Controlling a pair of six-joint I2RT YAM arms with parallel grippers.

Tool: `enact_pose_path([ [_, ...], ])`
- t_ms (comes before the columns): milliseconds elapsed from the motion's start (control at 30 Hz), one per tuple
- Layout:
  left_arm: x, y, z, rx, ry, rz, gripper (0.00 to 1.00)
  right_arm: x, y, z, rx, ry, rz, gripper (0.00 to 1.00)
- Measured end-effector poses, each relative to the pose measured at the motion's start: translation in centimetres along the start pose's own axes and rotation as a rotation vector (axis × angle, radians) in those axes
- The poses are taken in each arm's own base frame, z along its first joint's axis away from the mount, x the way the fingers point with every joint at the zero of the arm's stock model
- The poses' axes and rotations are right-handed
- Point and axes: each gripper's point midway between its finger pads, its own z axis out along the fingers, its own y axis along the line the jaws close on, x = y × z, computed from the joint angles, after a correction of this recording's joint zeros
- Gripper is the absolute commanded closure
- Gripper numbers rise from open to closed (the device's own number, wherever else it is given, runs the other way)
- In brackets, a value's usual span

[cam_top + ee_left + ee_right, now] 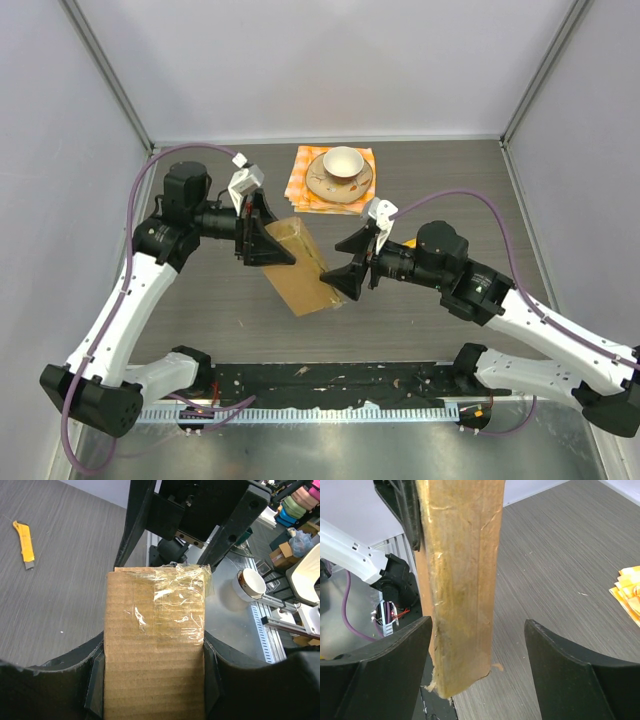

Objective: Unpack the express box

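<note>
The express box point(298, 268) is a flat brown cardboard box with clear tape, held tilted above the table's middle. My left gripper point(268, 244) is shut on its upper end; in the left wrist view the box point(154, 650) fills the space between both fingers. My right gripper point(345, 272) is open at the box's lower right end. In the right wrist view the box point(460, 580) hangs edge-on between the spread fingers point(570, 670), close to the left one, with a gap to the right one.
A white cup on a saucer point(340, 172) sits on an orange checkered cloth point(302, 185) at the back centre. The cloth's corner shows in the right wrist view point(630, 592). A yellow box cutter point(24, 544) shows in the left wrist view.
</note>
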Motion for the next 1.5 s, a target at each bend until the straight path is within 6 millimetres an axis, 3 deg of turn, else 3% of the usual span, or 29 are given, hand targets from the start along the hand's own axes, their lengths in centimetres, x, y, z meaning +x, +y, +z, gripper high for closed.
enact_pose_path([
  [467,-0.1,-0.7,0.2,0.026,-0.004,0.033,1.0,-0.3,0.0,0.1,0.013,0.009,-0.031,0.32],
  [1200,0.3,-1.5,0.3,0.051,-0.003,0.03,1.0,-1.4,0.2,-1.0,0.021,0.007,-0.057,0.32],
  [1500,0.2,-1.3,0.4,0.044,-0.009,0.031,1.0,-1.5,-0.1,-1.0,0.044,0.006,-0.064,0.43],
])
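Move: The express box, already held in the left hand, has its middle about 7 cm to the right hand's left, 2 cm back and 3 cm lower; its taped right-hand edge is just off the right hand's rear finger. The plate with the bowl lies some 28 cm ahead of the right hand and 3 cm to its right, the yellow knife 11 cm ahead and 19 cm to its right, both about 30 cm below. From the left hand, the box's middle is some 5 cm right, 4 cm back and 3 cm down. The right hand works almost on the spot at the box's right-hand edge, its fingers narrowing from wide open to a bit over half, the rear fingertip seeming to lie against the edge, while the hand eases up about 1.5 cm and draws roughly 1 cm to the right. The left hand keeps its pinch on the box and drifts back a little over 1 cm, its wrist barely turning. ##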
